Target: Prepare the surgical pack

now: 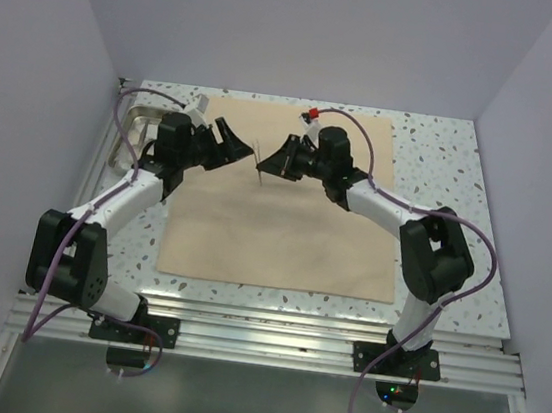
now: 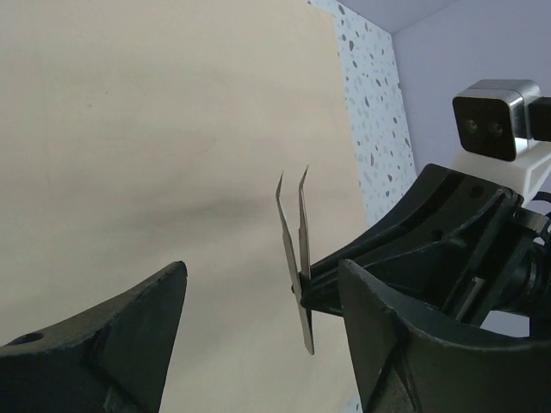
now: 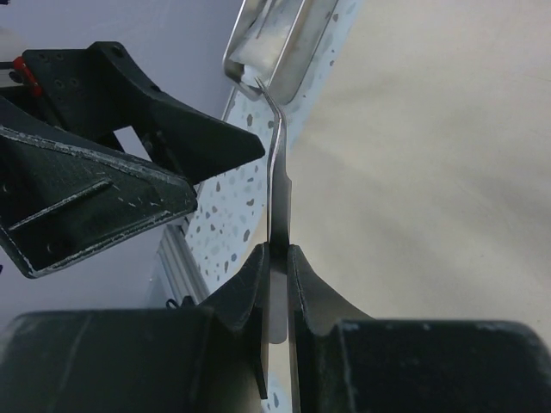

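Note:
The surgical pack's tan cloth (image 1: 283, 228) lies spread flat on the table, also seen in the wrist views (image 2: 129, 129) (image 3: 430, 155). My right gripper (image 1: 279, 162) (image 3: 277, 254) hovers over its far half, shut on steel tweezers (image 1: 261, 164) (image 3: 280, 189) whose tips point toward the back. My left gripper (image 1: 235, 144) (image 2: 263, 271) faces it, open. The tweezers (image 2: 295, 232) hang just beyond its fingertips, close to the right one, with no contact visible. A steel tray (image 1: 128, 138) (image 3: 284, 34) sits off the cloth at the back left.
The speckled tabletop (image 1: 432, 165) shows around the cloth. Grey walls close in the left, back and right. An aluminium rail (image 1: 262, 321) runs along the near edge by the arm bases. The left arm partly hides the tray.

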You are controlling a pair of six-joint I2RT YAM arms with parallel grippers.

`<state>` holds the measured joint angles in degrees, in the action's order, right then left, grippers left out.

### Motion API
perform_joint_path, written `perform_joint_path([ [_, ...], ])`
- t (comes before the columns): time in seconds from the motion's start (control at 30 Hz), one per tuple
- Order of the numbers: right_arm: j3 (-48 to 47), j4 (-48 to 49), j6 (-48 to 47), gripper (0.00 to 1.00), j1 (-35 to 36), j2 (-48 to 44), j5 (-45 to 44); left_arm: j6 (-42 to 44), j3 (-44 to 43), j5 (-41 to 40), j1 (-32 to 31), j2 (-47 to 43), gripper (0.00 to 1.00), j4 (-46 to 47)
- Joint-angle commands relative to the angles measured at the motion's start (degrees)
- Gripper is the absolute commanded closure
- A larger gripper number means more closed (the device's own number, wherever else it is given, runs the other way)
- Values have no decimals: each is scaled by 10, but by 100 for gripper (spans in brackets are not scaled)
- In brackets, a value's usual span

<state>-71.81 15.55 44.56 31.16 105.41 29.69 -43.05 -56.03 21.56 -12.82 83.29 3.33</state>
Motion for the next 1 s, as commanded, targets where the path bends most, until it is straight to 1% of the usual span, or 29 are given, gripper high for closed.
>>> perform_joint_path([
  [0.0,3,45,30,100,5,-27,26,-50,28,46,-4,-23,26,132],
  [0.1,8,57,44,100,7,-25,35,-63,40,62,-5,-23,26,168],
  [0.13,9,62,50,100,7,-26,39,-63,41,64,-8,-19,28,171],
  [0.23,11,64,52,100,8,-27,41,-63,39,72,-10,-12,30,176],
  [0.4,6,43,35,100,14,-32,27,-56,27,54,-22,-2,38,162],
  [0.43,5,34,27,100,16,-32,26,-56,23,52,-27,3,43,159],
  [0.53,4,26,17,100,19,-35,18,-51,12,49,-34,18,50,149],
  [0.6,7,25,13,100,20,-36,12,-49,7,44,-40,24,57,141],
  [0.67,8,23,10,100,21,-40,9,-47,7,26,-41,24,57,135],
  [0.77,8,8,-5,100,23,-45,-2,-34,0,-5,-47,20,57,103],
  [0.97,3,-21,-36,100,28,-54,-22,-12,-27,-36,-62,27,56,63],
])
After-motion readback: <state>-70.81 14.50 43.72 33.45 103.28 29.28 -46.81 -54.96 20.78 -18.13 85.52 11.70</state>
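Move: The tweezers stand tips-up in the right gripper, their middle about 5 cm to the left hand's right, level with it in reach and height. The right gripper's pads hold the lower part, some 6 cm right of the left hand, 1 cm back and 2 cm lower. The steel tray lies about 22 cm left of the left hand, 5 cm farther out and 18 cm below. From the right hand the tweezers' middle is about 1 cm ahead, 1 cm left and 3 cm up. No clear grip by the left fingers yet: the left hand goes about 4 cm right to bring them around the upper tweezers, just above the right gripper, first rising some 2.5 cm and then sinking nearly as far, while they narrow from wide open to roughly half. The right hand keeps its pinch and eases about 2 cm back and 1 cm left. ##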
